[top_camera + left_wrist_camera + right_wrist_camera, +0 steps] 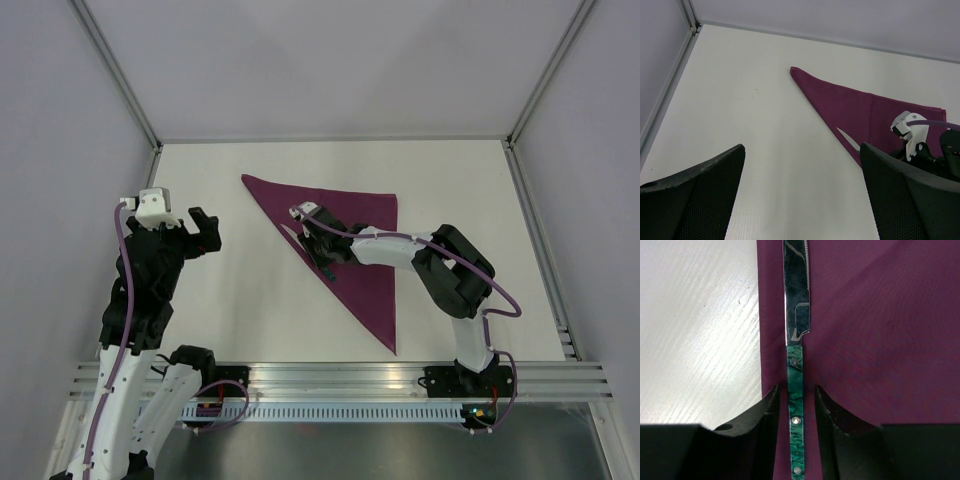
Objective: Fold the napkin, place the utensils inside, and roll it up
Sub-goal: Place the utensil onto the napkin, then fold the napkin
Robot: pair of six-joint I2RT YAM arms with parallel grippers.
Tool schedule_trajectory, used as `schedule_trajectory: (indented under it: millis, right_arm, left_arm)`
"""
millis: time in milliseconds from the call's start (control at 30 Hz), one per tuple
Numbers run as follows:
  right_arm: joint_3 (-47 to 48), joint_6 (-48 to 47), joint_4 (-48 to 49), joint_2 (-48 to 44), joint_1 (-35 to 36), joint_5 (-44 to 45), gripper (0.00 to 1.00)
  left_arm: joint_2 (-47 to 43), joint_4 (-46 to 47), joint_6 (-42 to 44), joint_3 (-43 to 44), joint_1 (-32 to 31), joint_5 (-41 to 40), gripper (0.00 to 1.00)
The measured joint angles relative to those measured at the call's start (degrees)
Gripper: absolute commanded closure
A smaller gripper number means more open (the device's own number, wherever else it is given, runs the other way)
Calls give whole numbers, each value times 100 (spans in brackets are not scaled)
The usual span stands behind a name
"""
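The plum-purple napkin [368, 285] lies folded into a triangle at the table's middle, its long edge facing left. One of the utensils, a knife with a silvery blade [794, 295] and a green marbled handle, rests on the napkin [880, 340] just inside that edge. My right gripper [323, 260] is low over the handle. In the right wrist view its jaws [796, 394] stand open, with a narrow strip of cloth showing on each side of the handle. My left gripper [802, 150] hangs wide open over bare table, left of the napkin [855, 105]. The blade tip [846, 137] shows there.
White table with grey walls and metal frame rails [130, 95] at the sides. The left arm [150, 260] stands at the left of the table. An aluminium rail [330, 380] runs along the near edge.
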Motion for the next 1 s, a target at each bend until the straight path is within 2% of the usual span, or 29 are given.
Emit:
schedule_trajectory:
  millis: [133, 400, 500, 600, 667, 800, 900, 1000]
  right_arm:
    - [9, -52, -20, -31, 0, -9, 52]
    - [127, -282, -275, -584, -50, -28, 47]
    - [229, -365, -400, -1071, -251, -170, 47]
    - [330, -433, -531, -1696, -981, -474, 46]
    - [326, -466, -619, -2116, -1650, -634, 46]
    - [26, -610, -654, -3115, -3123, -785, 43]
    - [-308, -772, -780, -3775, -3681, -887, 43]
    - [-435, -957, -901, -4052, -4087, -1191, 43]
  left_arm:
    - [-50, 76, -2, -61, 0, -2, 0]
    - [120, 343, -437, -105, 0, 393, 0]
    - [348, 1128, -911, -354, -11, 1091, 0]
    - [361, 1976, -1252, -1071, -221, 1504, 0]
    - [422, 2439, -1294, -1547, -702, 1497, 0]
    - [822, 3333, -1043, -2238, -2302, 1069, 0]
    - [1180, 4065, -538, -2573, -3512, 625, 0]
    - [1397, 4677, 59, -2927, -4640, 85, 0]
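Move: The knife already lies on the folded napkin beside its long slanting edge, with the right fingers straddling the handle; its middle is about 4 cm ahead, 3 cm left and 1 cm below that hand. The napkin's far right corner lies some 19 cm ahead and 18 cm right of the right hand. From the raised left hand, the napkin's near corner is roughly 15 cm back, 40 cm right and 29 cm down, the knife about 11 cm ahead, 21 cm right and equally low. Open the right gripper further and lift it clear of the knife handle, straight up at first, then swing it up and to the right across the napkin, about 28 cm rightward, tipping the fingers up. Meanwhile bring the wide-open left gripper right, down and a little back towards the napkin's near corner, turning it clockwise nearly 50 degrees. ##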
